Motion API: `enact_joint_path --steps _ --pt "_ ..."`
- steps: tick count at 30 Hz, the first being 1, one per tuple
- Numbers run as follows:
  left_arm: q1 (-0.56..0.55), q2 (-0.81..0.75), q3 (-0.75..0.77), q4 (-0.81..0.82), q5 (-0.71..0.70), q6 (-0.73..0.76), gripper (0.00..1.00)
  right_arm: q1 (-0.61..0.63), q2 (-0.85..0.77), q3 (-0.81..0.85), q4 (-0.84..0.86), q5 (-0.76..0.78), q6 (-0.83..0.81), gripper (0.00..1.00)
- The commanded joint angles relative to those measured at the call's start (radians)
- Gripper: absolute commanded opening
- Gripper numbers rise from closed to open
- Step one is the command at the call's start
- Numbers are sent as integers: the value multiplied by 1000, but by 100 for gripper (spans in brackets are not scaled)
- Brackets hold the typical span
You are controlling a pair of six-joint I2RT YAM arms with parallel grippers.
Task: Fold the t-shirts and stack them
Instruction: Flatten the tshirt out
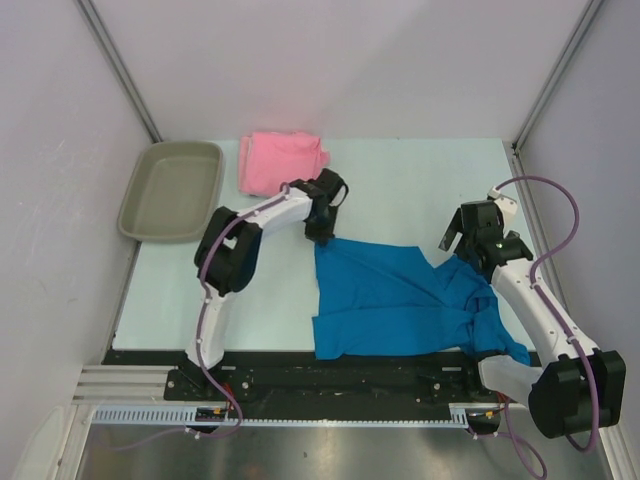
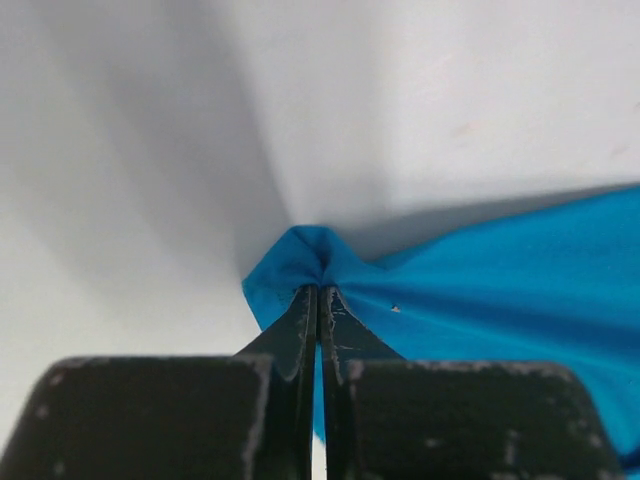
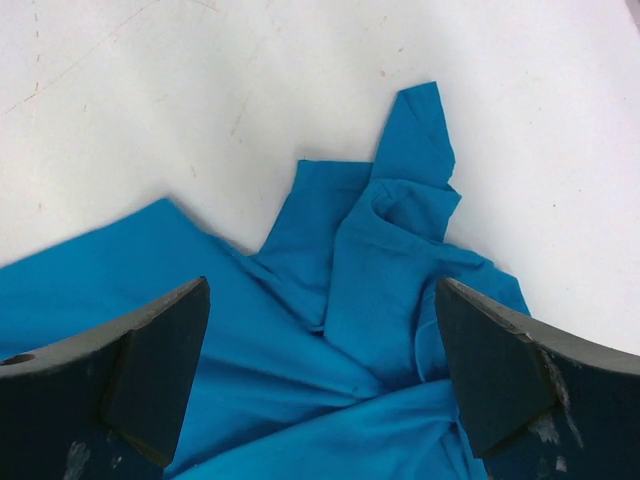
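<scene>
The bright blue t-shirt (image 1: 400, 300) lies spread and rumpled across the near middle of the table. My left gripper (image 1: 322, 236) is shut on its far left corner, and the pinched blue cloth (image 2: 300, 262) bunches at the closed jaws in the left wrist view. My right gripper (image 1: 462, 240) hovers open over the shirt's far right side, where a crumpled sleeve (image 3: 400, 250) lies between the wide-spread fingers (image 3: 150, 350). A light pink t-shirt (image 1: 281, 161) sits folded at the back of the table, just beyond the left gripper.
A grey-beige plastic tray (image 1: 172, 190) stands at the back left, beside the pink shirt. Grey walls with metal posts close the table on three sides. The right arm's purple cable (image 1: 555, 215) loops near the right wall.
</scene>
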Motion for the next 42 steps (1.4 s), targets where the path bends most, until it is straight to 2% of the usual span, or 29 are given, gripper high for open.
enact_joint_path --steps 1,6,11,18,22,29,35,38,39,41,42 --pt "130 -161 -188 32 1 2 0 -5 0 -1 -12 65 29 100" --pt "218 -243 -312 65 -6 -5 0 -3 60 -1 16 48 38 100" --pt "293 -304 -353 52 10 -1 0 -6 95 3 50 54 44 100" --pt "334 -398 -439 8 -22 32 1 -5 181 3 68 67 44 100" --pt "399 -448 -472 6 29 47 0 -2 244 4 97 36 50 98" --pt "416 -468 -511 43 73 45 0 58 379 18 148 16 55 95" --pt "422 -472 -528 54 76 53 0 150 390 19 163 24 54 91" --pt "423 -470 -528 57 85 55 0 183 399 18 180 33 55 84" --pt "422 -470 -530 59 89 55 0 181 415 21 180 35 54 72" --pt "423 -472 -530 59 93 56 0 173 429 26 166 41 55 55" --pt "423 -472 -531 59 90 58 0 172 432 24 160 50 57 27"
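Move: The left hand still pinches the blue shirt's far left corner and takes it to bare table about 19 cm to its left and 4 cm back. The folded pink shirt lies some 11 cm left of this hand and 23 cm ahead, the bin 43 cm left and 16 cm ahead. For the open right hand, the crumpled fold is about 5 cm right, 2 cm ahead and 12 cm below; the collar corner is roughly 10 cm left and 7 cm ahead. The left hand keeps its pinch and sweeps the blue shirt's corner about 19 cm left and slightly back towards the bin's near side, fast at first, rising a little and turning some 20 degrees counter-clockwise before it holds there. Meanwhile the right hand sinks about 10 cm to the crumpled fold, fingers wide and tipping further down, then near the bottom follows the sliding cloth some 6 cm left and starts closing around the bunched fabric. ##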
